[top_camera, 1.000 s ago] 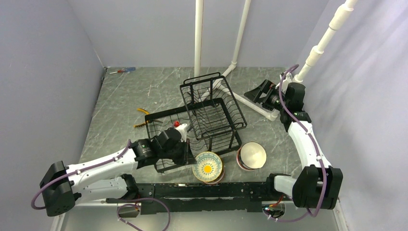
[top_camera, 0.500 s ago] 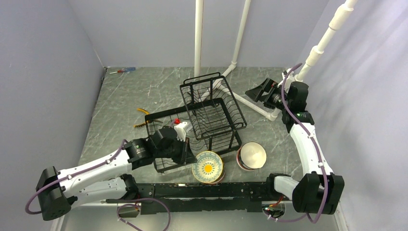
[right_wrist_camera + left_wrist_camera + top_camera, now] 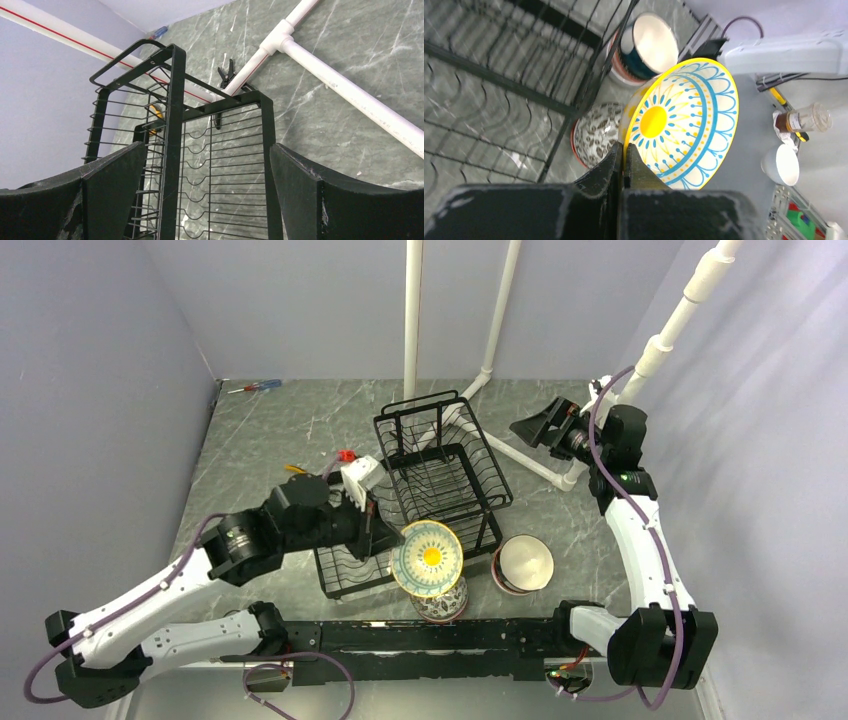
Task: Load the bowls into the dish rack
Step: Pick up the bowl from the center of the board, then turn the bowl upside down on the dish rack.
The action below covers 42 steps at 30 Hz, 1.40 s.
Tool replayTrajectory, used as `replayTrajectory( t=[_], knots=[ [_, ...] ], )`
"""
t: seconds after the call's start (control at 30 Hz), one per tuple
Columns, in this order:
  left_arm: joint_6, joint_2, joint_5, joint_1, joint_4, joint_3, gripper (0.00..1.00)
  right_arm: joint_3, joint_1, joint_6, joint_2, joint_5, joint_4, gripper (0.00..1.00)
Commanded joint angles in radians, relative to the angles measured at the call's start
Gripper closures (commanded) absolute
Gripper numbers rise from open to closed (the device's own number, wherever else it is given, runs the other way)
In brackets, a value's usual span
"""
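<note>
My left gripper (image 3: pixel 390 543) (image 3: pixel 624 148) is shut on the rim of a yellow dotted bowl (image 3: pixel 428 558) (image 3: pixel 684 120). The bowl hangs tilted on edge at the near right corner of the dish rack (image 3: pixel 440 475) (image 3: pixel 499 80). Under it stands a stack topped by a brown-patterned, red-rimmed bowl (image 3: pixel 441 603) (image 3: pixel 596 135). A second stack, topped by a bowl with a white inside (image 3: pixel 523 563) (image 3: pixel 651 40), stands to its right. My right gripper (image 3: pixel 530 428) (image 3: pixel 207 150) is open and empty, hovering right of the rack's slanted upper basket (image 3: pixel 172 125).
White PVC pipes (image 3: pixel 412 310) (image 3: pixel 345 90) rise and run along the table behind the rack, with a black clamp (image 3: pixel 227 75) on one. A screwdriver (image 3: pixel 255 386) lies at the far left corner. A yellow item (image 3: pixel 295 472) lies left of the rack. Grey walls close in on three sides.
My left arm has lifted the yellow dotted bowl off its stack and tilted it on edge, uncovering the patterned bowl beneath. The right arm has barely shifted.
</note>
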Motion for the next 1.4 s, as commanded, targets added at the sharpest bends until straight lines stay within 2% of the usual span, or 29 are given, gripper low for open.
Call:
replayTrajectory(
  t=[0.0,0.17,0.3,0.37,0.47,0.57,0.63,0.83,0.97,1.2,1.37],
  knots=[
    [0.108,0.043,-0.053,-0.003,0.019,0.170,0.97,0.054,0.006,0.015,-0.029,-0.021,0.031,0.00],
    [0.175,0.149,-0.115,-0.001,0.006,0.343,0.97,0.076,0.006,0.011,-0.037,-0.027,0.005,0.00],
    [0.185,0.270,-0.252,0.019,-0.029,0.449,0.97,0.084,0.009,0.009,-0.050,-0.039,-0.003,0.00],
    [0.168,0.321,-0.290,0.058,-0.037,0.494,0.97,0.086,0.011,0.013,-0.053,-0.052,0.000,0.00],
    [0.112,0.385,-0.270,0.166,-0.050,0.543,0.97,0.087,0.025,0.023,-0.057,-0.082,0.017,0.01],
    [0.038,0.413,-0.187,0.307,-0.018,0.542,0.98,0.098,0.061,0.024,-0.053,-0.101,0.027,0.01],
    [0.018,0.415,-0.159,0.356,0.018,0.531,0.97,0.118,0.107,0.027,-0.044,-0.102,0.028,0.02],
    [0.025,0.405,-0.184,0.384,0.078,0.520,0.97,0.231,0.311,-0.002,0.018,-0.053,0.001,0.02],
    [0.026,0.390,-0.184,0.386,0.124,0.499,0.97,0.274,0.386,0.009,0.071,-0.017,0.013,0.05],
    [0.020,0.375,-0.135,0.386,0.184,0.468,0.97,0.340,0.459,0.036,0.184,-0.017,0.026,0.21],
    [0.022,0.374,-0.130,0.386,0.198,0.459,0.97,0.369,0.477,0.040,0.232,-0.020,0.015,0.40]
  ],
)
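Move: My left hand already holds the yellow-rimmed bowl by its left rim. From that hand my open right gripper is about 24 cm ahead and 23 cm to the right, roughly level; the rack's upper tier is some 23 cm ahead, 8 cm right and 12 cm lower; the grey-patterned bowl is about 3 cm back, 8 cm right and 22 cm below. From my right hand the held bowl lies about 27 cm back, 19 cm left and slightly lower. Keeping my grip on the rim, I carry the bowl about 20 cm forward and some 9 cm up with my left hand, over the rack's upper tier, swinging it some 30 degrees counter-clockwise. My right hand then comes about 17 cm left and a little up to meet it, turning counter-clockwise too, brings its fingers either side of the bowl's free rim and starts to close them. ##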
